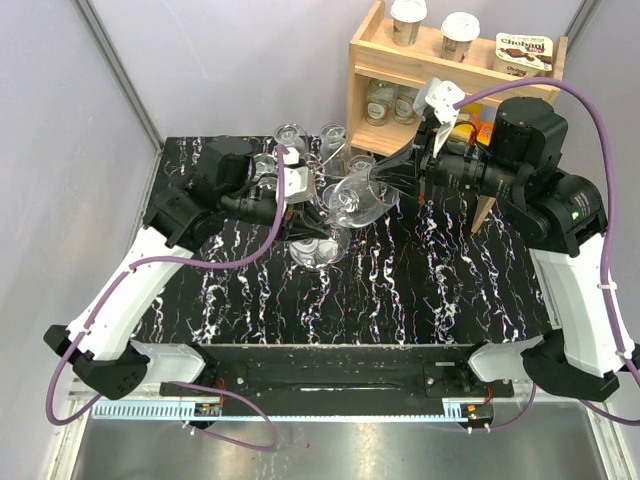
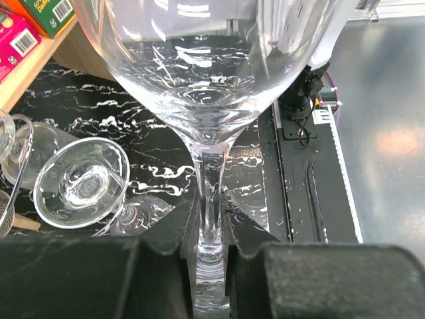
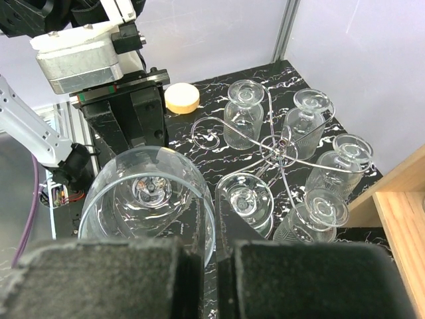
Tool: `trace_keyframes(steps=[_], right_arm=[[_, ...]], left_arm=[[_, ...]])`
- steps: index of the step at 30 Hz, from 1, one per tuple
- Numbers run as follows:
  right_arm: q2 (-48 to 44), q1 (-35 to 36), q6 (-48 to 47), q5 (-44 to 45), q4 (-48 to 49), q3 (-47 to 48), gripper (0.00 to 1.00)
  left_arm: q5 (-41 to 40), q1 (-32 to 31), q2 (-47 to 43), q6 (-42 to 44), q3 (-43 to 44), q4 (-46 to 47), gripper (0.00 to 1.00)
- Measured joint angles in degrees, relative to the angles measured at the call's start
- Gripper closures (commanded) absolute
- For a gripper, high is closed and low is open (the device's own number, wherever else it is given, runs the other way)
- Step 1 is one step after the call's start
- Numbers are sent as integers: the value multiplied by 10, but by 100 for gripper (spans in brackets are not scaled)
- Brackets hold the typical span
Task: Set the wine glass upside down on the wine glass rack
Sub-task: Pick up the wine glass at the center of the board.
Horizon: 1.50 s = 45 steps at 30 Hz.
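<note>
The clear wine glass (image 1: 355, 200) hangs on its side above the black marble table, between my two grippers. My left gripper (image 2: 211, 226) is shut on its stem (image 2: 210, 193), and the bowl (image 2: 199, 66) fills the left wrist view. My right gripper (image 3: 216, 226) is shut on the rim of the bowl (image 3: 146, 199), one finger inside and one outside. The silver wine glass rack (image 3: 279, 151) stands just behind the glass, with several glasses (image 3: 243, 113) hanging upside down on its curled arms.
A wooden shelf unit (image 1: 400, 90) with cups and a yogurt tub stands at the back right, close to my right arm. A round yellow disc (image 3: 182, 98) lies on the table behind the left arm. Coloured boxes (image 2: 40, 13) sit on the lower shelf.
</note>
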Motion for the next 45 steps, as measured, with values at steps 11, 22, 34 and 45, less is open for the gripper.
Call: trace_keyframes(steps=[11, 22, 34, 45], right_arm=[[-37, 0, -12, 12, 19, -73, 49], [-45, 0, -28, 9, 8, -48, 15], [-21, 0, -46, -51, -22, -11, 4], [18, 0, -33, -82, -30, -4, 6]], left_arm=[[-116, -2, -20, 77, 23, -93, 100], [-195, 0, -58, 150, 107, -173, 100], [-321, 0, -27, 276, 183, -289, 100], [-458, -32, -23, 412, 194, -309, 100]])
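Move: The left fingers already pinch the wine glass's stem; the rack's empty near-left hook lies about 7 cm ahead, 8 cm left and 9 cm below them. The rack's hub is some 11 cm ahead, 2 cm left, 8 cm lower; a hung glass stands about 6 cm ahead, 2 cm right, 15 cm below. The right fingers still hold the rim, the wine glass's middle about 5 cm left, 1 cm back and 8 cm below them. Right fingers release the rim; left hand carries the glass about 13 cm left, 5 forward, tipping it bowl-right. ##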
